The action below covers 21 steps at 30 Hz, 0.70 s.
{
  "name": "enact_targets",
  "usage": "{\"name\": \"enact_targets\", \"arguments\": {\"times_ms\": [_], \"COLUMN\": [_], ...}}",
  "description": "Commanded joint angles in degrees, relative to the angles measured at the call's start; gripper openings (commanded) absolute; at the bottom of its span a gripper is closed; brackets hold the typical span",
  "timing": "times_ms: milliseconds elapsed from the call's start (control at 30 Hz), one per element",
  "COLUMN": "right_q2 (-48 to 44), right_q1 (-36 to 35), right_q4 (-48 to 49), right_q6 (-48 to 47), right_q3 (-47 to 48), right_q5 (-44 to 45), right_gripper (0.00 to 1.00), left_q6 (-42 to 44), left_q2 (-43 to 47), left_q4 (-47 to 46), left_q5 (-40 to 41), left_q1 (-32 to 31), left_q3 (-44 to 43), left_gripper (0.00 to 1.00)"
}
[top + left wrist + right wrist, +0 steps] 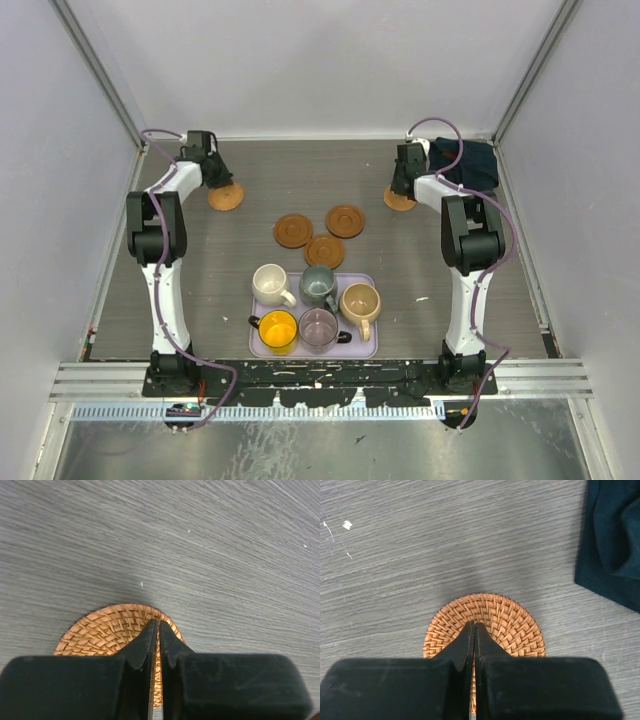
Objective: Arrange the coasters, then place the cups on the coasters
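Five orange-brown coasters lie on the table. One coaster is at the far left, under the shut fingers of my left gripper. Another coaster is at the far right, below my shut right gripper. I cannot tell whether the tips touch the weave. Three more coasters cluster mid-table. Cream, grey-green, beige, yellow and purplish glass cups stand together on a tray.
The lavender tray holding the cups sits near the front, between the arm bases. A dark blue folded cloth lies at the back right corner, just right of the right gripper. Walls enclose the table on three sides.
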State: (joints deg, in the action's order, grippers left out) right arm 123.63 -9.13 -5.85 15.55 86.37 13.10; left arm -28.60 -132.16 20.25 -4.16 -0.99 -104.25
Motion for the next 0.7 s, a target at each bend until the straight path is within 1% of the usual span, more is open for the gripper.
{"name": "enact_targets", "arguments": {"times_ms": [0, 33, 100, 333, 433, 567, 667], "right_q2": [-0.58, -0.85, -2.11, -8.71, -12.18, -16.82, -19.31], "right_q1": [0.28, 0.25, 0.25, 0.16, 0.12, -0.54, -1.29], "right_q4": [0.00, 0.31, 1.31, 4.41, 5.87, 6.89, 5.55], "right_q6": [-0.04, -0.14, -0.45, -2.20, -2.88, -4.12, -4.52], "right_q3": [2.20, 1.97, 1.37, -1.79, -3.96, -6.26, -6.96], "right_q5": [-0.10, -2.11, -3.00, -3.98, -5.02, -6.50, -8.17], "right_gripper": [0.03, 0.03, 0.03, 0.03, 0.04, 0.05, 0.05], "left_q6": [-1.31, -1.63, -2.25, -3.00, -3.12, -2.40, -2.29], "left_q2": [-0.96, -0.66, 0.33, 7.76, 11.94, 17.11, 20.61], "left_q4": [-2.66, -3.51, -6.24, -15.11, -18.37, -20.30, -20.51], "left_q5": [-3.84, -4.77, -6.92, -12.40, -13.47, -13.25, -13.43], "left_q1": [0.38, 0.38, 0.31, 0.38, 0.38, 0.38, 0.39], "left_q3": [-0.94, -0.51, 0.81, 7.32, 10.54, 14.42, 16.95], "left_gripper": [0.07, 0.07, 0.08, 0.12, 0.17, 0.27, 0.29]}}
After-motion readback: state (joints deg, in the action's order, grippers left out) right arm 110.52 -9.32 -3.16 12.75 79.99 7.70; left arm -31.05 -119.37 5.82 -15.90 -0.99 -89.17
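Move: The left fingertips rest on the far part of their rattan coaster, its middle about 3 cm back and 1 cm left. From there the nearest brown coaster lies some 19 cm right and 16 cm back, a second one about 27 cm right and 22 cm back. The right tips are on their own rattan coaster, its middle 2 cm back; a brown coaster sits 17 cm left and 11 cm back, the dark cloth 18 cm right and 9 cm ahead. Slide the left gripper right some 3 cm, low on the rattan coaster and nudging it along, rolling its right side up about 10 degrees; then lift clear about 6 cm, easing back slightly and starting to open the fingers. Hold the right gripper nearly still on its coaster at first, then raise it straight off by about 8 cm, fingers still shut. ##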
